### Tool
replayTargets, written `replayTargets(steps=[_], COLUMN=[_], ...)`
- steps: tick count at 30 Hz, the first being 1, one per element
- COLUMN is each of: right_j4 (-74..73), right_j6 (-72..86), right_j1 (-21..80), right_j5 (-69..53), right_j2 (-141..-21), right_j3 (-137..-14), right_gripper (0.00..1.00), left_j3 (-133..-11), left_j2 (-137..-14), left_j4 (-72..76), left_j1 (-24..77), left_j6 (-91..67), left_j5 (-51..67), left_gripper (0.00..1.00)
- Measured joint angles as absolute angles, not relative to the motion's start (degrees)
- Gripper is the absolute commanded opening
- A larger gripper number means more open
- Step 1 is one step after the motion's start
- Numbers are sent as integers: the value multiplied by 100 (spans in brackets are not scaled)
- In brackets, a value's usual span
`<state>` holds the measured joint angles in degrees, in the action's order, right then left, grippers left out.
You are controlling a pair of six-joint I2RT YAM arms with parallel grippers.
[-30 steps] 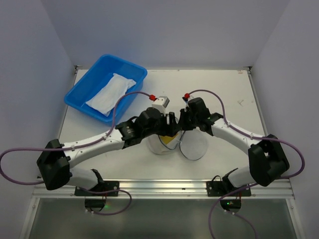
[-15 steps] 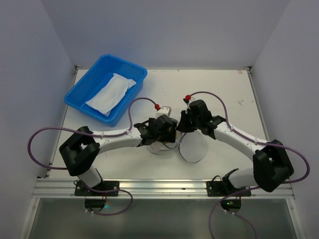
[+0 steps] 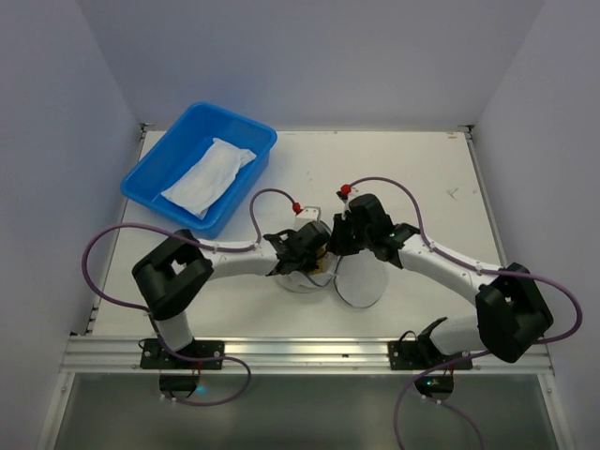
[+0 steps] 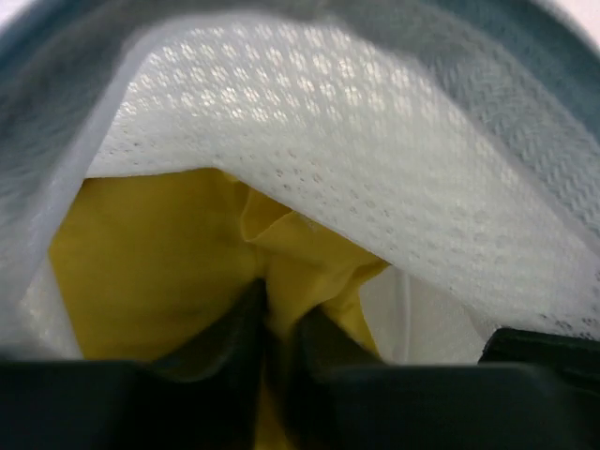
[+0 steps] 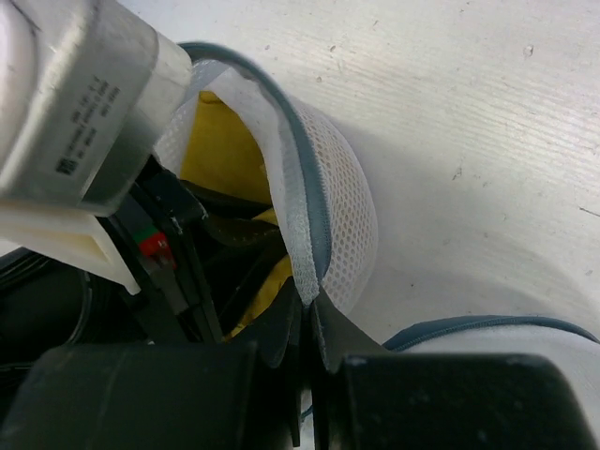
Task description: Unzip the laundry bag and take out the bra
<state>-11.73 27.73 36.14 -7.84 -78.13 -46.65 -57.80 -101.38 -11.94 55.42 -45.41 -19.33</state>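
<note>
The laundry bag [image 3: 296, 279] sits at the table's middle, its round lid flap [image 3: 362, 281] lying open to the right. In the left wrist view I look into its white mesh wall [image 4: 375, 169]. There the mustard-yellow bra [image 4: 159, 272] fills the bottom. My left gripper [image 4: 279, 314] is inside the bag, shut on a raised fold of the bra. My right gripper [image 5: 307, 314] is shut on the bag's grey zipper rim [image 5: 309, 197] and holds the mouth up. In the right wrist view the bra [image 5: 220, 150] shows behind the left wrist's camera housing [image 5: 75, 103].
A blue tub [image 3: 150, 178] holding a flat white cloth [image 3: 208, 175] stands at the back left. Both wrists crowd together over the bag. Purple cables loop from each arm. The white table [image 3: 431, 178] is walled on three sides.
My left gripper has pushed down into the bag and closed from wide open onto the yellow fabric, its elbow swinging to the right. My right gripper has kept its hold on the rim.
</note>
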Motion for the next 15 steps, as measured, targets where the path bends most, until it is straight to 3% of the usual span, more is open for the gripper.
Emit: replayTargets(steps=[2,8,15], right_j4=[-1157,-1168,-1354], right_j6=[2786,2783,2762], right_j1=[3627,3627,3634], right_j5=[-779,-652,-499], right_j2=[-7813,-7854,-8226], right_j3=[-4661,-4661,-4849], right_gripper=[0,0,0], left_j3=[-5736,-5356,-4646], left_j2=[-10136,-9633,-7647], left_j4=[-1135,-1044,-209], left_j1=[5537,5537,5542], left_j6=[-4591,-4462,-3474], left_j5=[-1931,-1804,-703], left_gripper=[0,0,0])
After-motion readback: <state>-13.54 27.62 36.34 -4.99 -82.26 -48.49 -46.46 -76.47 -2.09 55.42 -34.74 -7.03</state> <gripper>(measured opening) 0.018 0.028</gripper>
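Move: The yellow bra is bunched around my left fingertips deep in the white laundry bag, its middle only some 2 cm ahead, 1 cm to the left and at fingertip height. The rim my right hand holds is about 5 cm to the left hand's right, 2 cm ahead and 7 cm higher; the unzipped round lid lies about 11 cm right and 2 cm back of the left hand. From my right hand, the bra is about 6 cm left, level fore and aft, and 8 cm below. I finish closing my nearly shut left fingers on the bra, pinching a fold of it, then pull it quickly up out of the bag mouth, about 11 cm, easing back some 3 cm as the wrist rolls and swings clockwise by some 25 degrees. My right hand keeps its pinch on the bag's zippered rim and sinks about 2 cm. ##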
